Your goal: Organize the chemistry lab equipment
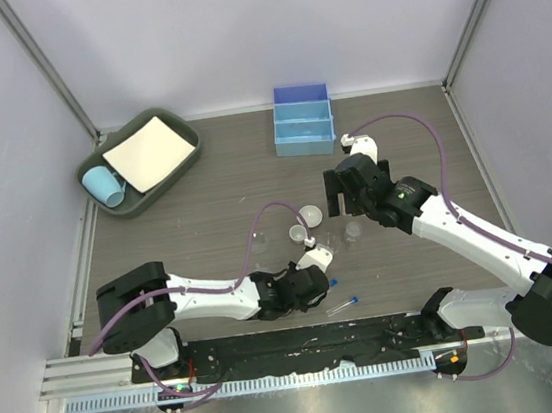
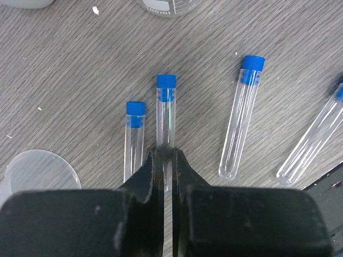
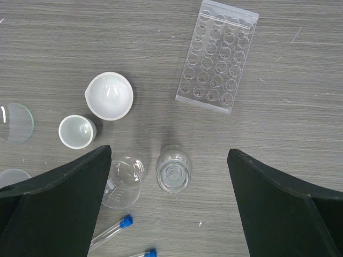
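Note:
In the left wrist view my left gripper [image 2: 166, 153] is shut on the lower part of a blue-capped tube [image 2: 166, 107] that lies on the table. Three more blue-capped tubes [image 2: 134, 134] [image 2: 242, 115] [image 2: 316, 136] lie beside it. My right gripper [image 3: 169, 152] hangs open, high over a small clear flask [image 3: 173, 171] and a tiny beaker [image 3: 122, 182], touching neither. The perforated clear rack [image 3: 217, 56] lies flat farther off. Two whitish dishes [image 3: 110, 95] [image 3: 76, 131] sit to the left of it. In the top view the left gripper [image 1: 318, 284] is low near the front edge.
A light-blue divided box [image 1: 303, 121] stands at the back. At the back left a green tray [image 1: 166, 117] holds a light-blue cup [image 1: 104, 185] and a white sheet. Clear round glasses [image 3: 13, 122] [image 2: 40, 171] lie flat on the table. Two tubes [image 3: 110, 231] lie near the beaker.

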`<move>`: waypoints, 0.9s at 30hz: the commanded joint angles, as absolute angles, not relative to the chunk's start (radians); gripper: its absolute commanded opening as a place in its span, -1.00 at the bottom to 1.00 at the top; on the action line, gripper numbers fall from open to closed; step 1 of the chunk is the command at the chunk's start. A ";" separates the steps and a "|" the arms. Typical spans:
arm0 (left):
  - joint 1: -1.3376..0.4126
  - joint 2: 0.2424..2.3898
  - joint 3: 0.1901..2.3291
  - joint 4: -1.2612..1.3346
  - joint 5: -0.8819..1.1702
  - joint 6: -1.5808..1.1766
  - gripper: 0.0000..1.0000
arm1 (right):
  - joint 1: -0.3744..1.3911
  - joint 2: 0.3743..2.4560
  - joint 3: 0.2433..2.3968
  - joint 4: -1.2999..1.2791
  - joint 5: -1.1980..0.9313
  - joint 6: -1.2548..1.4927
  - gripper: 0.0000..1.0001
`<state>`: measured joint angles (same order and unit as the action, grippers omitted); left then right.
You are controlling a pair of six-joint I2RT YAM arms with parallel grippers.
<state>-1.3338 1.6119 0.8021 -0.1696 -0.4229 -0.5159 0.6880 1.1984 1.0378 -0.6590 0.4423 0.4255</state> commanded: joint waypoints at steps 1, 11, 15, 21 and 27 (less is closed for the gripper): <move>-1.330 1.615 0.801 -0.219 -0.403 -0.520 -1.00 | 0.695 1.178 1.040 -0.644 0.446 0.439 0.91; -1.315 1.365 0.848 -0.347 -0.316 -0.460 -1.00 | 0.699 1.098 1.063 -0.693 0.388 0.434 0.91; -1.281 1.249 0.850 -0.351 -0.177 -0.428 -1.00 | 0.699 1.033 1.060 -0.712 0.287 0.433 0.92; -1.175 1.100 0.813 -0.278 0.081 -0.396 -1.00 | 0.699 0.934 1.042 -0.724 0.005 0.440 0.86; -1.092 1.055 0.792 -0.170 0.336 -0.379 -1.00 | 0.699 0.822 1.006 -0.719 -0.348 0.482 0.78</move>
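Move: Ahead of the left hand, which already pinches a capped test tube at the table, the open right gripper stands about 15 cm farther out, 13 cm to the right and 16 cm higher. A second tube lies some 2 cm ahead and 1 cm left of the left hand, a third 5 cm right and level. From the right hand the held tube is about 15 cm back, 13 cm left and 16 cm below; the beaker is 5 cm back, 6 cm left and 15 cm below. Lifting the pinched test tube off the table, the left hand rises about 15 cm with its fingers kept shut, easing a couple of centimetres back while it rolls its left side down and turns clockwise. The open right hand draws back some 9 cm, rising and moving left towards the held tube, its left side rolling up as it swings counter-clockwise; it touches nothing yet. ##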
